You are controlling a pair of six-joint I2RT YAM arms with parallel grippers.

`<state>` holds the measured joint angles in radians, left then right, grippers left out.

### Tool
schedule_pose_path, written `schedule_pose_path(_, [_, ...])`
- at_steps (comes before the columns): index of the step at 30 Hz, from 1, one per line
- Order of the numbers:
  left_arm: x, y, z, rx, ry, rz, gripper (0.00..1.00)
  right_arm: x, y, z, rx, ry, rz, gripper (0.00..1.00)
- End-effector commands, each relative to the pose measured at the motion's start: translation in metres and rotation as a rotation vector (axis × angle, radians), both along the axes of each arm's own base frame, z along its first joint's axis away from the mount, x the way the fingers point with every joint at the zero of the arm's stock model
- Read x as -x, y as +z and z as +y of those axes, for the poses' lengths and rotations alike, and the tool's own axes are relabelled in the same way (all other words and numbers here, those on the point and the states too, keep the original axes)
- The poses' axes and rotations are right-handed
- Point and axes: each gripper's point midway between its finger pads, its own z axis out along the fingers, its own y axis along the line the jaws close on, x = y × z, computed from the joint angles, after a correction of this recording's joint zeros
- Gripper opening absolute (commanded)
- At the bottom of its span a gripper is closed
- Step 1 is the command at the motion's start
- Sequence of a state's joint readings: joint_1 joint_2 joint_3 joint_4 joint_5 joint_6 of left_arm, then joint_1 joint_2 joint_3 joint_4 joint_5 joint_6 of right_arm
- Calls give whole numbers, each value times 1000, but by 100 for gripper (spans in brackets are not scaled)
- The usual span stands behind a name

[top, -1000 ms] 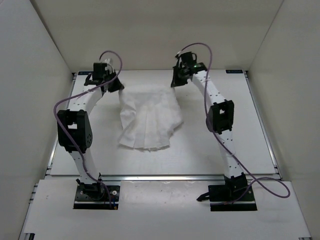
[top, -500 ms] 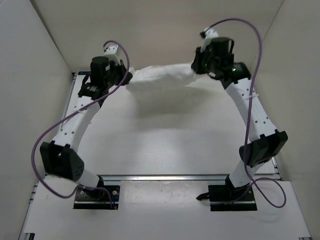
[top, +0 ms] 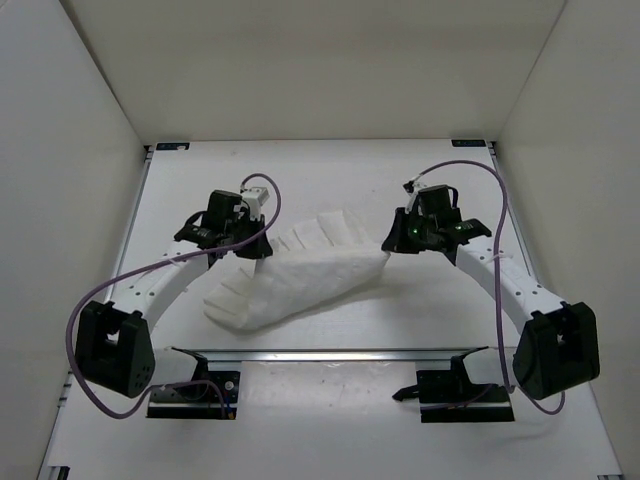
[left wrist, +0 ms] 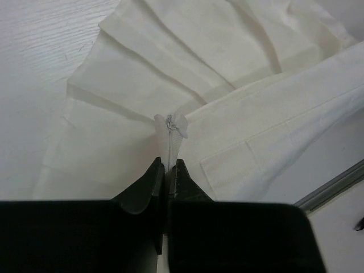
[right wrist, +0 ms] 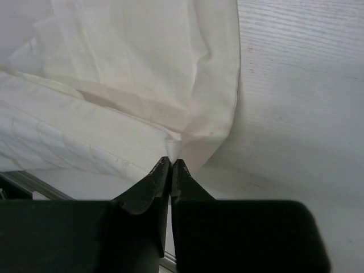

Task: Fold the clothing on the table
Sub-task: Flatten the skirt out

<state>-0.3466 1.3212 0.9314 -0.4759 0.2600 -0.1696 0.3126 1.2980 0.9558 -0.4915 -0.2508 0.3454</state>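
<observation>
The clothing is a white pleated garment, hanging as a band between both grippers over the near half of the table. Its pleated, scalloped part trails onto the tabletop behind and to the left. My left gripper is shut on the clothing at a corner with a short zipper end, the fabric pinched at the fingertips. My right gripper is shut on the opposite corner of the clothing, with cloth caught between its tips.
An aluminium rail runs along the table's near edge, just below the hanging cloth, with both arm bases on its near side. White walls close in the left, right and far sides. The rail shows at the right of the left wrist view.
Both grippers, still shut on the clothing, have swung from the far edge of the table toward the near edge, carrying the held edge over the rest of the garment.
</observation>
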Motion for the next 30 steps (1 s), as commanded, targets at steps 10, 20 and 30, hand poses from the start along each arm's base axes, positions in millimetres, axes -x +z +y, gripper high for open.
schedule_pose_path(10, [-173, 144, 9, -37, 126, -377, 0, -162, 106, -45, 226, -120, -285, 0])
schedule_pose_path(20, [-203, 241, 1, -71, 69, -621, 0, -198, 254, -71, 199, -205, -634, 0])
schedule_pose_path(30, [-77, 40, 26, -167, 37, -298, 0, -77, 35, -61, 281, -161, -254, 0])
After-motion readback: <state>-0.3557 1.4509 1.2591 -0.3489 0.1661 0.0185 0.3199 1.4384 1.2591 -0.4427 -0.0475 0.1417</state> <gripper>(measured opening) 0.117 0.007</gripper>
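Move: Between the two closed grippers, the waistband's middle lies about 19 cm to the left hand's right and 19 cm to the right hand's left, sagging a few centimetres below both. The fanned pleats lie some 14 cm ahead and 21 cm right of the left hand, and about 14 cm ahead and 16 cm left of the right, roughly 9 cm down. The skirt's loose corner sits about 12 cm back, 10 cm left and 11 cm below the left hand. Flinging the held waistband out over the far table, both hands swing forward and up together, about 23 cm out and 20 cm high, fingers tipping up some 30 degrees. They then draw back towards the bases by about 12 cm while sinking, the right farther down than the left, each keeping its pinch on its end of the waistband. ##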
